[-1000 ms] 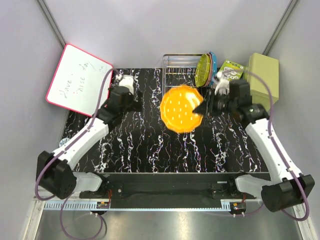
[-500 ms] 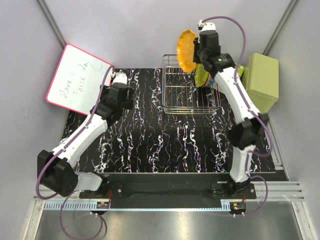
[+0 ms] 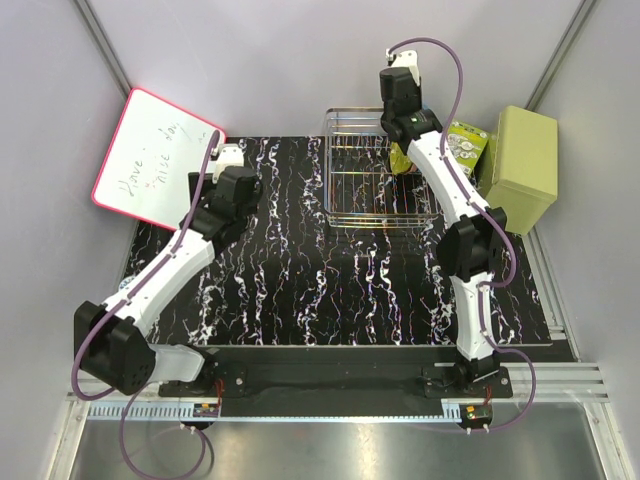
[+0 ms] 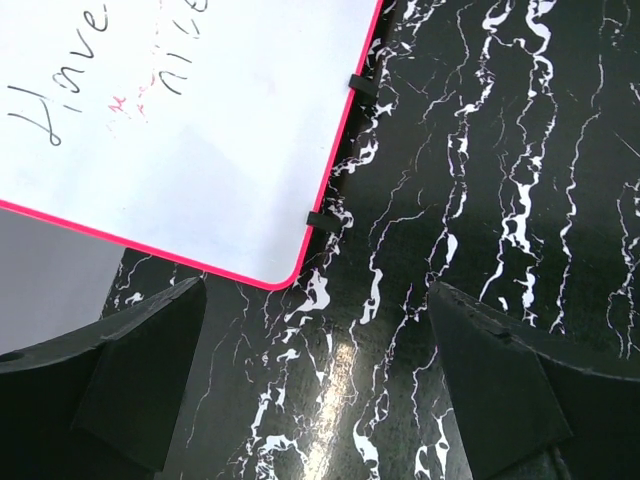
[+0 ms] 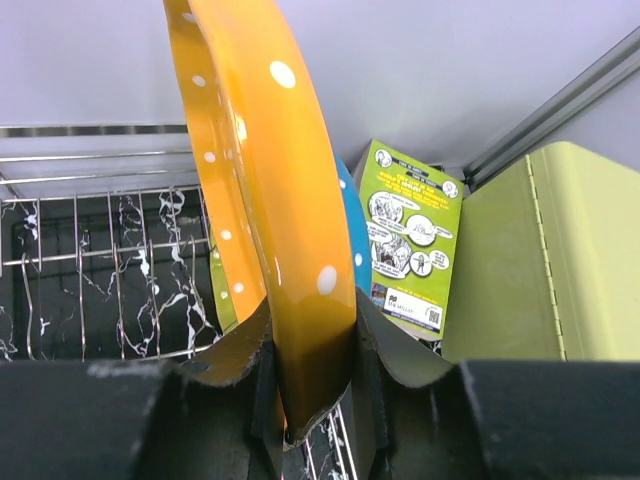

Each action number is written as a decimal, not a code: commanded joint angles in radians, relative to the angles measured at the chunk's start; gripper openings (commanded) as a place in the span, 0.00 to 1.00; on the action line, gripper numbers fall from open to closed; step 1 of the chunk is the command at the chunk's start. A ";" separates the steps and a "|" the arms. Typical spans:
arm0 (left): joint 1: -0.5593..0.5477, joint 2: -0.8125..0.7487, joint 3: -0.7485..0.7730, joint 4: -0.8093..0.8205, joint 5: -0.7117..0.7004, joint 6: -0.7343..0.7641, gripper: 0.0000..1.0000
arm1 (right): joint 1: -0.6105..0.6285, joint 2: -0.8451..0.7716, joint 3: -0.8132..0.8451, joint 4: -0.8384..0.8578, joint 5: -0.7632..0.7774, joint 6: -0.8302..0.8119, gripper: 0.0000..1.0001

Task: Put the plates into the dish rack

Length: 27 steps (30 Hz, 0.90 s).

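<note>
My right gripper is shut on the lower rim of the orange plate, which stands on edge above the right end of the dish rack. Behind it a blue plate and a lime green plate stand upright in the rack. From above, the right gripper hangs over the rack's far right corner and covers the orange plate; the lime plate peeks out beside the arm. My left gripper is open over bare table, next to the whiteboard's corner; from above, the left gripper sits at far left.
A pink-framed whiteboard leans at the far left. A green comic booklet and an olive-green box stand right of the rack. The black marbled table stretches between the arms' bases and the rack.
The right arm swung the orange plate from above the table's middle up and over the rack, turning it from flat to on edge. The left arm shifted slightly.
</note>
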 commanded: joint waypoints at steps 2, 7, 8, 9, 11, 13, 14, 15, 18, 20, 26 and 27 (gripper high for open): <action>0.004 -0.028 -0.022 0.066 -0.061 -0.008 0.99 | 0.020 -0.018 0.052 0.203 0.063 -0.019 0.00; 0.002 -0.031 -0.034 0.069 -0.047 -0.010 0.99 | 0.028 0.014 0.043 0.177 0.073 0.004 0.00; 0.004 -0.029 -0.037 0.070 -0.049 -0.008 0.99 | 0.026 0.024 0.046 0.180 0.075 0.004 0.00; 0.002 -0.029 -0.042 0.072 -0.050 -0.005 0.99 | 0.029 0.029 0.047 0.178 0.073 0.004 0.00; 0.002 -0.029 -0.045 0.073 -0.052 -0.005 0.99 | 0.028 0.043 0.055 0.177 0.073 0.004 0.00; 0.004 -0.028 -0.048 0.075 -0.050 -0.007 0.99 | 0.028 0.051 0.053 0.177 0.079 0.004 0.00; 0.002 -0.028 -0.050 0.076 -0.050 -0.005 0.99 | 0.028 0.057 0.053 0.177 0.079 0.004 0.00; 0.004 -0.029 -0.053 0.078 -0.050 -0.005 0.99 | 0.029 0.058 0.052 0.177 0.079 0.004 0.00; 0.004 -0.028 -0.059 0.081 -0.046 -0.005 0.99 | 0.028 0.066 0.046 0.174 0.079 0.004 0.00; 0.004 -0.026 -0.063 0.082 -0.041 -0.006 0.99 | 0.029 0.069 0.044 0.174 0.079 0.003 0.00; 0.004 -0.015 -0.060 0.081 -0.036 -0.008 0.99 | 0.028 0.084 0.032 0.171 0.087 -0.002 0.00; 0.004 -0.012 -0.060 0.081 -0.036 -0.010 0.99 | 0.028 0.087 0.032 0.172 0.089 -0.003 0.00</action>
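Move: My right hand already holds the orange plate upright over the dish rack. The free rack slot it goes to is about 7 cm ahead and 11 cm below, neither left nor right. Beside that slot stand the loaded plates, at a like height: the green plate some 6 cm ahead and 4 cm right of my right hand, the blue plate 4 cm ahead and 10 cm right. From my left hand the slot lies roughly 33 cm ahead, 32 cm right and 4 cm lower. I lower the orange plate with my right hand about 7 cm down into the rack, on the left side of the green plate, edging a little forward and left on the way and tipping my fingers slightly further down. I slow to a stop there with the rim still pinched. My open left hand just sinks some 2 cm, clear of everything. ##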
